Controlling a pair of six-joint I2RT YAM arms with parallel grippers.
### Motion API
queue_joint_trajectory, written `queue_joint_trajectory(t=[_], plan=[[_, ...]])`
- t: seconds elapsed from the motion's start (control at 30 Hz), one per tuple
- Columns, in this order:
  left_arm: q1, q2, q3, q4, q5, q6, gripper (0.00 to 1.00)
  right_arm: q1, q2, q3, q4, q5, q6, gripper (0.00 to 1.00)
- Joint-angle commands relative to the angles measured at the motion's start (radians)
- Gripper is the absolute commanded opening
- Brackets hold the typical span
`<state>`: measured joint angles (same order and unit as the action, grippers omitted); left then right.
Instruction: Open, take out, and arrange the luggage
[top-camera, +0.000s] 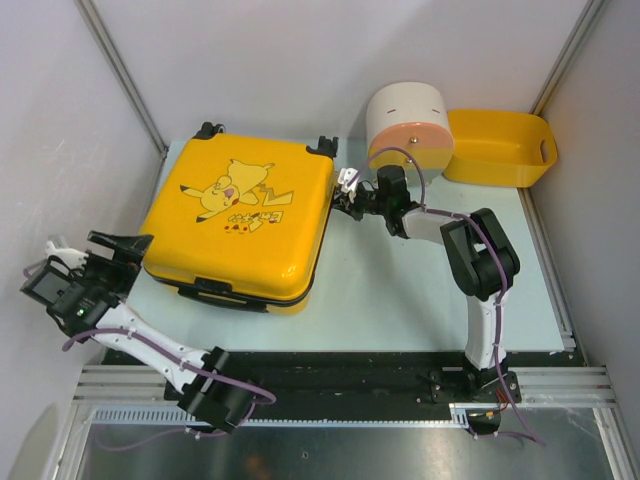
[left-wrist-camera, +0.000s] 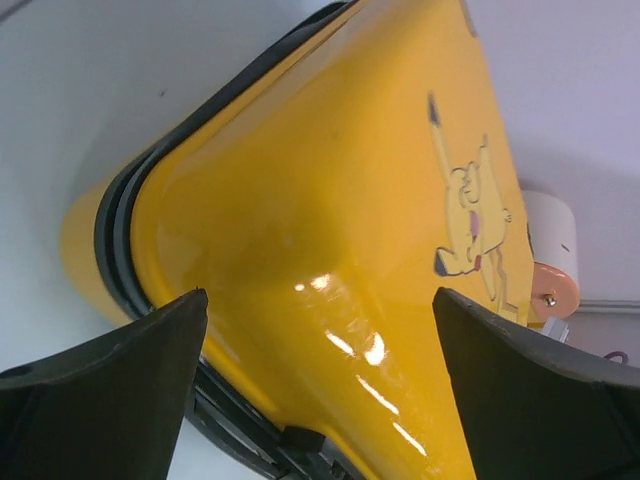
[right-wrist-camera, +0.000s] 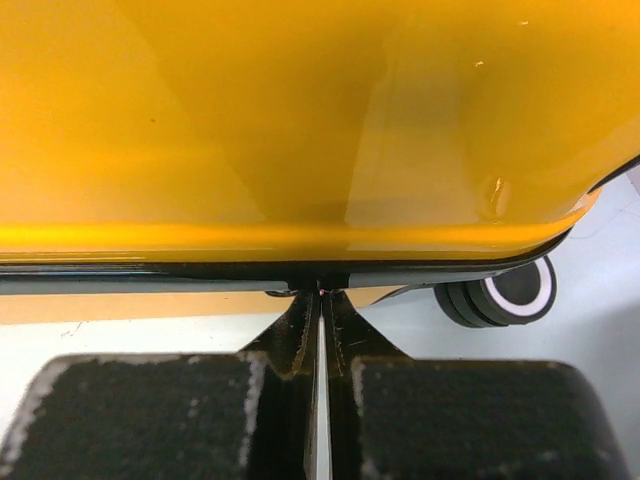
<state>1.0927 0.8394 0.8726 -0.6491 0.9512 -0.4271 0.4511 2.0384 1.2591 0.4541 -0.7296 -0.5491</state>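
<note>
The luggage (top-camera: 240, 215) is a yellow hard-shell suitcase with a cartoon print, lying flat and closed on the table, wheels toward the back. My left gripper (top-camera: 95, 250) stands wide open at its near-left corner, the fingers in front of the rounded shell (left-wrist-camera: 330, 200) and apart from it. My right gripper (top-camera: 348, 195) is shut at the suitcase's right side. In the right wrist view its tips (right-wrist-camera: 322, 292) meet at a small dark piece on the black zipper seam under the yellow shell (right-wrist-camera: 300, 120); I cannot tell whether they pinch that piece.
A cream-and-pink round box (top-camera: 410, 125) lies at the back, close behind the right gripper, with a yellow plastic basket (top-camera: 500, 145) to its right. A black suitcase wheel (right-wrist-camera: 500, 290) shows right of the right fingers. White walls close in left and right.
</note>
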Motion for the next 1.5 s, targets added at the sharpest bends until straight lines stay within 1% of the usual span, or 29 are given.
queue_joint_trajectory(t=[0.0, 0.13, 0.17, 0.2, 0.23, 0.27, 0.3, 0.33, 0.37, 0.43, 0.47, 0.53, 0.57, 0.63, 0.67, 0.73, 0.8, 0.83, 0.9, 0.93, 1.0, 1.03, 1.13, 1.23, 1.3, 1.37, 1.4, 1.47], plan=[[0.004, 0.018, -0.037, -0.121, -0.045, 0.039, 1.00, 0.073, -0.027, 0.039, 0.038, -0.047, 0.012, 0.00], [-0.048, 0.087, -0.031, -0.023, -0.058, 0.030, 1.00, 0.083, -0.026, 0.039, 0.014, -0.053, 0.005, 0.00], [-0.109, 0.108, -0.009, 0.023, -0.077, 0.019, 1.00, 0.087, -0.026, 0.039, 0.009, -0.053, 0.000, 0.00], [-0.146, 0.147, 0.006, 0.046, -0.103, 0.014, 1.00, 0.093, -0.024, 0.039, 0.005, -0.053, 0.000, 0.00], [-0.183, 0.171, 0.023, 0.108, -0.136, 0.004, 1.00, 0.097, -0.021, 0.039, -0.006, -0.053, 0.000, 0.00], [-0.256, 0.196, 0.060, 0.139, -0.162, -0.015, 1.00, 0.101, -0.024, 0.039, -0.012, -0.051, -0.002, 0.00], [-0.290, 0.220, 0.084, 0.161, -0.192, -0.018, 1.00, 0.109, -0.024, 0.039, -0.018, -0.051, 0.000, 0.00], [-0.324, 0.283, 0.109, 0.190, -0.236, -0.022, 1.00, 0.113, -0.024, 0.039, -0.031, -0.051, 0.001, 0.00], [-0.382, 0.314, 0.165, 0.239, -0.259, -0.016, 0.99, 0.118, -0.029, 0.039, -0.037, -0.050, 0.008, 0.00], [-0.433, 0.428, 0.238, 0.270, -0.316, 0.008, 0.97, 0.130, -0.033, 0.039, -0.067, -0.045, 0.040, 0.00], [-0.471, 0.473, 0.315, 0.273, -0.328, 0.046, 0.97, 0.135, -0.043, 0.039, -0.080, -0.042, 0.049, 0.00], [-0.499, 0.535, 0.389, 0.272, -0.341, 0.094, 0.93, 0.159, -0.055, 0.039, -0.127, -0.044, 0.077, 0.00], [-0.523, 0.578, 0.451, 0.270, -0.348, 0.150, 0.93, 0.172, -0.072, 0.034, -0.141, -0.044, 0.083, 0.00], [-0.543, 0.592, 0.502, 0.261, -0.327, 0.224, 0.93, 0.207, -0.092, 0.025, -0.179, -0.041, 0.101, 0.00], [-0.568, 0.574, 0.511, 0.253, -0.301, 0.253, 0.93, 0.215, -0.101, 0.022, -0.184, -0.039, 0.116, 0.00], [-0.603, 0.535, 0.505, 0.238, -0.270, 0.347, 0.96, 0.233, -0.127, 0.010, -0.193, -0.033, 0.159, 0.00], [-0.669, 0.471, 0.488, 0.236, -0.256, 0.398, 0.99, 0.259, -0.151, 0.002, -0.199, -0.015, 0.179, 0.00], [-0.726, 0.452, 0.473, 0.226, -0.256, 0.448, 1.00, 0.270, -0.159, -0.003, -0.204, 0.017, 0.199, 0.00], [-0.786, 0.409, 0.460, 0.218, -0.267, 0.479, 1.00, 0.287, -0.181, -0.027, -0.198, 0.059, 0.242, 0.00], [-0.841, 0.400, 0.454, 0.210, -0.267, 0.514, 1.00, 0.287, -0.190, -0.036, -0.195, 0.099, 0.261, 0.00], [-0.888, 0.389, 0.451, 0.197, -0.266, 0.537, 0.99, 0.282, -0.216, -0.073, -0.192, 0.172, 0.281, 0.00], [-0.936, 0.389, 0.451, 0.192, -0.262, 0.560, 0.99, 0.275, -0.224, -0.088, -0.189, 0.197, 0.276, 0.00], [-1.019, 0.409, 0.454, 0.172, -0.292, 0.588, 0.98, 0.224, -0.241, -0.136, -0.155, 0.304, 0.261, 0.00], [-1.059, 0.440, 0.453, 0.169, -0.322, 0.582, 0.97, 0.153, -0.233, -0.153, -0.095, 0.390, 0.256, 0.00], [-1.059, 0.460, 0.451, 0.164, -0.339, 0.573, 0.96, 0.106, -0.225, -0.155, -0.031, 0.436, 0.245, 0.00], [-1.061, 0.487, 0.450, 0.158, -0.374, 0.582, 0.95, 0.072, -0.208, -0.155, 0.020, 0.438, 0.236, 0.00], [-1.061, 0.497, 0.448, 0.155, -0.382, 0.597, 0.95, 0.037, -0.201, -0.155, 0.071, 0.397, 0.227, 0.00], [-1.059, 0.524, 0.451, 0.148, -0.384, 0.611, 0.95, 0.008, -0.176, -0.155, 0.125, 0.333, 0.222, 0.00]])
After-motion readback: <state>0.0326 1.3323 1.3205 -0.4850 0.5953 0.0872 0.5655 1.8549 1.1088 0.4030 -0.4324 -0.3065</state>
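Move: The suitcase's middle lies about 20 cm to the right of the open left hand, some 6 cm ahead and 12 cm below. The closed right hand is at the zipper pull in the suitcase's right-side seam; from it the suitcase's middle is roughly 20 cm left and 5 cm back, the wheel mount about 11 cm ahead, 2 cm left and 8 cm up, and the drawer cabinet 16 cm ahead, 15 cm right. Dip the open left gripper a little, then shove forward about 16 cm against the suitcase's near left part; rise and sweep right some 20 cm over its lid, rolling and turning clockwise, then sink slightly. Keep the right fingers shut on the zipper pull, drawing back and left, then returning partway forward and right. ##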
